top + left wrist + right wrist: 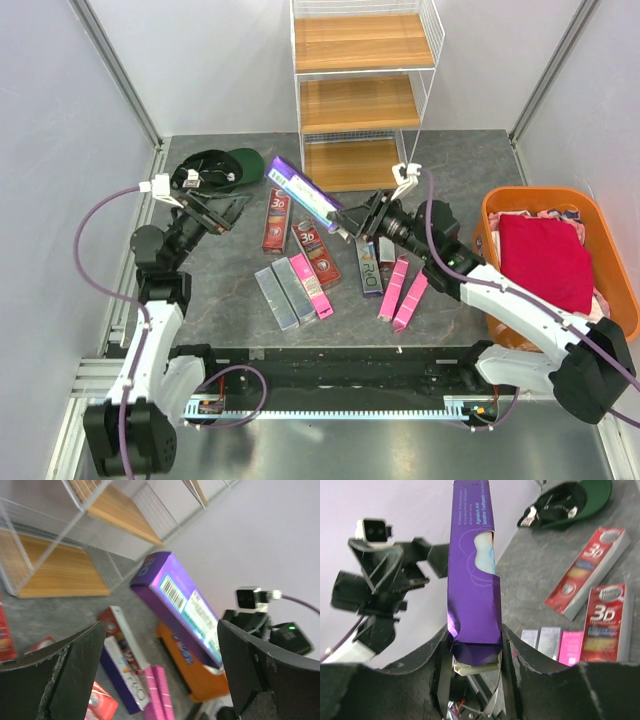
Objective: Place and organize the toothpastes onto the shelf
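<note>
My right gripper (pixel 347 217) is shut on one end of a purple toothpaste carton (pixel 303 191), held in the air above the table and pointing to the back left. In the right wrist view the carton (pixel 472 565) sits pinched between both fingers (pixel 474 650). My left gripper (pixel 226 211) stands open just left of the carton's free end, touching nothing; its wrist view shows the carton (pixel 186 607) beyond its spread fingers (pixel 75 672). Red (pixel 276 220), silver (pixel 277 298), pink (pixel 311 285) and purple (pixel 369 266) cartons lie flat on the table. The white wire shelf (pixel 360 100) stands at the back, its boards bare.
A green cap (pixel 226 167) lies at the back left, behind my left gripper. An orange basket (pixel 530 194) holding a red cloth (pixel 545 260) stands at the right edge. Two pink cartons (pixel 402 294) lie side by side under my right arm.
</note>
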Controlling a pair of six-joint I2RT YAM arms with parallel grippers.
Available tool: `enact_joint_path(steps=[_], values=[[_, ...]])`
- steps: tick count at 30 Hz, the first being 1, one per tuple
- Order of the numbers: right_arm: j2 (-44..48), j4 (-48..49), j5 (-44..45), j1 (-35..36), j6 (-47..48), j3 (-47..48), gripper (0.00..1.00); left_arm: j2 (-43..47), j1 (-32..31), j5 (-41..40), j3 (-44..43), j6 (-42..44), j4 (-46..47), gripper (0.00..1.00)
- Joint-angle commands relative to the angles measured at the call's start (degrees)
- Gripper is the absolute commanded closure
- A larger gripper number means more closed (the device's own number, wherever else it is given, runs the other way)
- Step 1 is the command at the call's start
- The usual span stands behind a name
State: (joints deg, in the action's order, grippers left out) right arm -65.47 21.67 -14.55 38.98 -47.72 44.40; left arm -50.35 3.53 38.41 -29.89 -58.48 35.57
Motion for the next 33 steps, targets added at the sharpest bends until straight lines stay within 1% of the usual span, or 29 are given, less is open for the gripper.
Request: enact_joint_path(steps=[1,2,5,11,19,23,29,33], values=[[1.23,-0.49,2.33,-1.45,2.46,7.88,0.67,6.04,0.16,-10.72,-4.03,16.46,-23.67,0.0],[1.05,-1.36,2.5,-2.32,2.46,8.94,0.67,6.83,0.16,-12.29,-4.21,17.77,-24.66,0.0],[0.0,-2.16,2.86,-4.69,2.11,13.16,0.67,7.28,0.25,-13.1,-4.21,19.1,-26.95,0.01],[-3.17,-2.95,3.82,-9.26,1.32,23.17,0.67,6.93,0.16,-12.05,-2.99,18.93,-27.13,0.01],[-7.82,-4.97,7.95,-13.92,0.88,31.97,0.66,6.84,0.16,-11.34,-0.96,19.02,-27.05,0.01],[-11.34,-4.62,8.48,-15.25,-0.09,37.32,0.66,6.67,0.25,-10.91,-0.52,18.93,-26.87,0.01],[-17.4,-1.99,9.01,-16.04,-3.07,42.16,0.65,6.75,0.16,-10.99,-0.08,19.19,-26.87,0.01],[-22.32,-0.93,10.94,-16.04,-5.62,45.24,0.64,6.93,0.16,-10.99,0.01,19.19,-26.96,0.01]])
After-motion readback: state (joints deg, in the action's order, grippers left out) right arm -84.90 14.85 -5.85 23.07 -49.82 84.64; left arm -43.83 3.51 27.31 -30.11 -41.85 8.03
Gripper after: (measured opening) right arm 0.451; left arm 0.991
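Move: The right hand already holds the purple toothpaste; the top shelf's middle lies about 30 cm ahead of that hand, 5 cm to its right and 10 cm above it. The middle shelf is equally far ahead and right but some 7 cm below the hand, the bottom shelf about 25 cm below it. From the empty left hand the top shelf is roughly 26 cm ahead, 32 cm right and 8 cm higher. Right lifts the held purple toothpaste about 18 cm up, forward and slightly right towards the top shelf; left sinks. ##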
